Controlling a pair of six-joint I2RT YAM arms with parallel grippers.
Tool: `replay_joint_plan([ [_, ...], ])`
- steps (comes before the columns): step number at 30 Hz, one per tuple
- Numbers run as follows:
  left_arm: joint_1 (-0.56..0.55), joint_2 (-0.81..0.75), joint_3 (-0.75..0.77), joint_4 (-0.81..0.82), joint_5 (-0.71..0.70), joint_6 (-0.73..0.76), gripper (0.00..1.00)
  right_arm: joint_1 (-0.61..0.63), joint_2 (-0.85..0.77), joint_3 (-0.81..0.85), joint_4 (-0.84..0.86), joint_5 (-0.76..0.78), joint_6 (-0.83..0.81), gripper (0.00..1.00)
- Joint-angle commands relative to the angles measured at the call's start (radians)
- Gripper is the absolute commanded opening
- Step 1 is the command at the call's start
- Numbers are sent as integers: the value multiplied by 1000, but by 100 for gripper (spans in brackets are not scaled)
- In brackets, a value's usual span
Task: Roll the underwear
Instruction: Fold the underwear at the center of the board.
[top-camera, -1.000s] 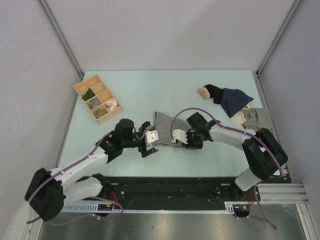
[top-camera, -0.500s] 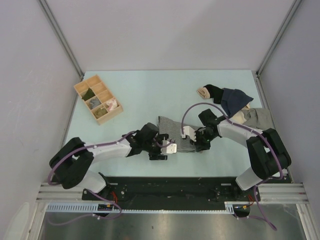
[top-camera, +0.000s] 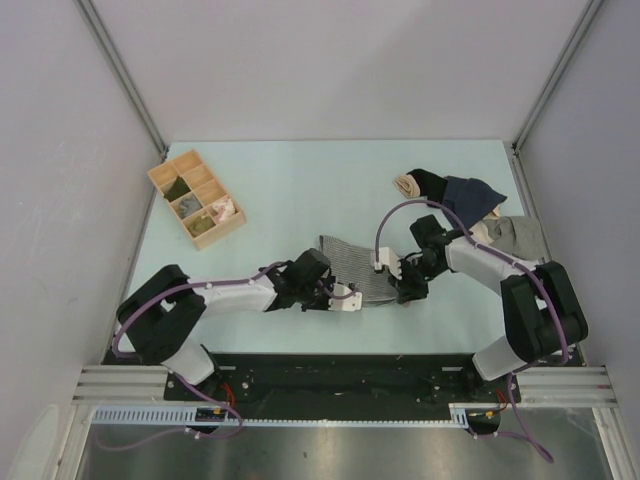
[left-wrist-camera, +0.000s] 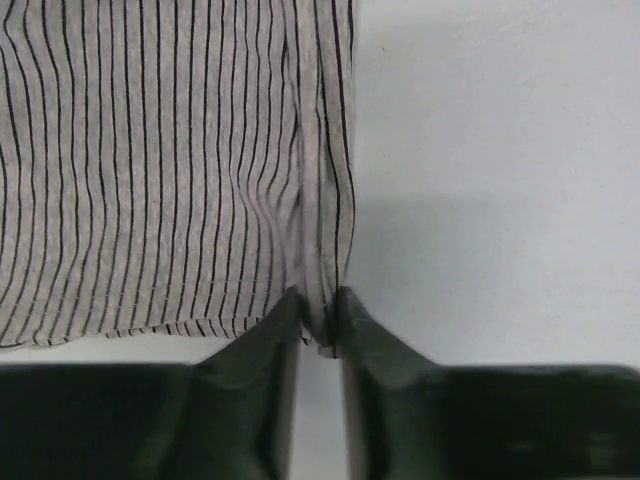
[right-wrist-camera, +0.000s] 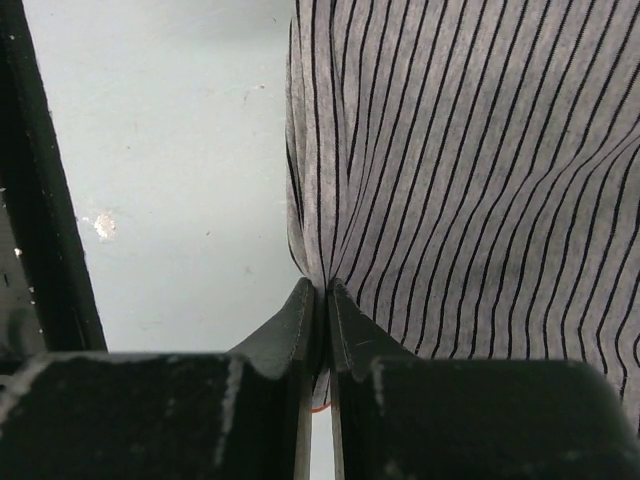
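Observation:
The underwear, grey with fine dark stripes, lies flat on the pale table near its front edge. My left gripper is at the near left corner of the cloth. In the left wrist view its jaws are shut on that corner, and the striped underwear spreads away to the upper left. My right gripper is at the right edge. In the right wrist view its jaws pinch a fold of the underwear, which fans out to the right.
A wooden compartment box holding small items stands at the back left. A heap of garments, navy and beige-grey, lies at the back right. The dark front rail runs just below the grippers.
My left gripper swung right to the near left corner and closed on it. The right gripper shifted right, closing on the cloth's edge. The underwear slid slightly right.

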Motion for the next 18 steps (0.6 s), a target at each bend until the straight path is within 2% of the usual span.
replay_joint_plan([
  [1, -10, 52, 53, -77, -32, 54, 11, -24, -47, 37, -51, -58, -39, 8],
  [3, -10, 65, 78, -115, -14, 49, 1, -26, -45, 37, -65, -59, -45, 8],
  [4, -10, 67, 82, -126, -6, 48, 0, -27, -45, 37, -68, -59, -49, 8],
  [12, -4, -33, 185, -281, 117, 17, 0, -43, -33, 57, -69, -12, -8, 8],
  [18, 84, 39, 337, -356, 195, 2, 0, -49, 29, 122, -71, 25, 40, 8],
])
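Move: The left hand is at the near-left corner of the underwear, its fingers still partly open around the edge; the underwear's middle lies about 7 cm ahead, 6 cm right and 1 cm below. From the right hand, which already holds the near-right corner, that middle is some 6 cm ahead, 8 cm left and 2 cm below. The beige roll lies roughly 28 cm ahead of the right hand and 3 cm right, the navy cloth 23 cm ahead and 18 cm right. Staying almost in place at first, the left hand shuts its fingers and pinches the near-left corner of the underwear, then lifts it about 4 cm while drifting some 2 cm right, towards the other hand. The right hand keeps its pinch on the near-right corner and, after easing back slightly, rises and goes forward, each by a centimetre or so. ##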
